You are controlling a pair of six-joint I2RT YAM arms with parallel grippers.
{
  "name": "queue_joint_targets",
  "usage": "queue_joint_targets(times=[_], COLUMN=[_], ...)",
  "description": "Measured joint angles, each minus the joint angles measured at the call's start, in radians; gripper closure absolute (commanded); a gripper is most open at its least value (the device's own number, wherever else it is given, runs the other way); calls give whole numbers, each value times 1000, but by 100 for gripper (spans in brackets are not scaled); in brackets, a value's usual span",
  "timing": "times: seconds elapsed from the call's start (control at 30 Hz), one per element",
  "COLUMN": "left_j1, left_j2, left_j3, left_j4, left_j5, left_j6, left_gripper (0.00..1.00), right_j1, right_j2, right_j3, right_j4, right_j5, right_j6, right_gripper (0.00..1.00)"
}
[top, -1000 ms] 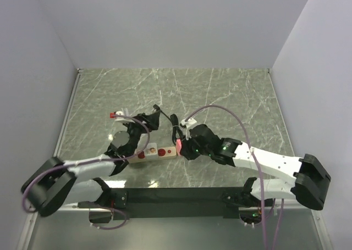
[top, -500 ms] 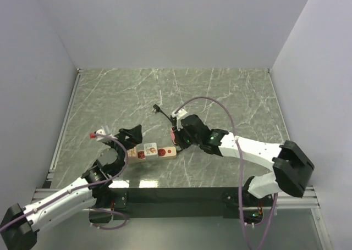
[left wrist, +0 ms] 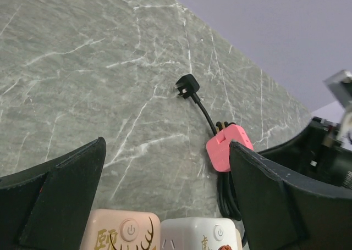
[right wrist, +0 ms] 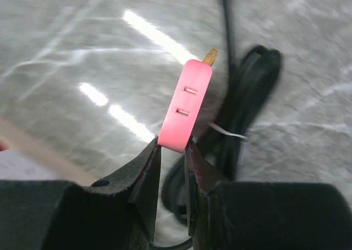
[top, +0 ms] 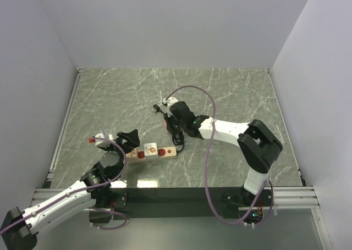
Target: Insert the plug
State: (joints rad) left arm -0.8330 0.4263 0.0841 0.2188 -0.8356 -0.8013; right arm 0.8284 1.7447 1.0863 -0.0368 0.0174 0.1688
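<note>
My right gripper [right wrist: 173, 145] is shut on the lower edge of a pink plug [right wrist: 186, 104], a flat block with two slots and a brass prong at its far tip. The same pink plug [left wrist: 228, 145] hangs above the marble, beside a coiled black cable [right wrist: 242, 90]. A beige power strip [top: 155, 151] lies near the front, carrying a pink-beige cube [left wrist: 118, 231] and a white cube [left wrist: 201, 233]. Just over the strip's left end my left gripper [left wrist: 165, 145] stands open and empty. In the top view the right gripper [top: 175, 118] partly hides the plug.
A small black plug [left wrist: 187, 86] lies at the cable's far end, on the marble beyond the coil; it also shows as the small black plug [top: 157, 107]. Grey walls close in the table on three sides. Purple cables loop over both arms.
The right gripper has carried the pink plug from the strip's right end away toward the table's middle. The left arm drew back to the near left and now holds still.
</note>
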Motion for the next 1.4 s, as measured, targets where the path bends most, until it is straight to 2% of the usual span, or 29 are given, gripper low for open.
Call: queue_joint_targets(times=[0.17,0.47,0.6,0.77,0.97,1.17,1.3,1.4], left_j1=[0,-2,-2,-7,-52,-135,-218,-231], left_j2=[22,163,178,164,185,313,332,349], left_j3=[-4,-29,-21,10,44,97,113,151], left_j4=[6,83,76,3,-72,-156,-251,-318], left_j5=[1,23,39,68,40,-43,-98,-106], left_j6=[-8,4,29,24,-9,-97,-184,-224], left_gripper=[1,1,0,0,0,1,1,1], right_j1=[-91,-209,-241,-257,-264,-279,-295,-299], right_j2=[45,30,11,9,9,9,9,10], right_j3=[1,-28,-55,-61,-66,-66,-66,-66], right_j4=[-13,-6,-6,-3,12,38,64,90], right_j5=[-7,23,74,117,145,153,146,137], right_j6=[52,135,149,152,164,164,164,162], right_gripper=[100,100,100,100,100,100,100,100])
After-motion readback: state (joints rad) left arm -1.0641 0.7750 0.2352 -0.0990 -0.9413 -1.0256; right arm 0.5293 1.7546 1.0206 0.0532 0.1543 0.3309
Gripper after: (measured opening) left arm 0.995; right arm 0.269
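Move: The orange cube on the power strip lies about 8 cm below the open left hand, some 3 cm back and 3 cm right, with the white cube roughly 8 cm to the orange cube's right. From the right hand, already gripping the pink adapter, the black plug is about 11 cm ahead and 6 cm left, and the cord's coil some 4 cm back and 4 cm right, both around 5 cm lower. Right hand sweeps pink adapter and cord about 15 cm right and forward; open left sinks towards orange cube. ##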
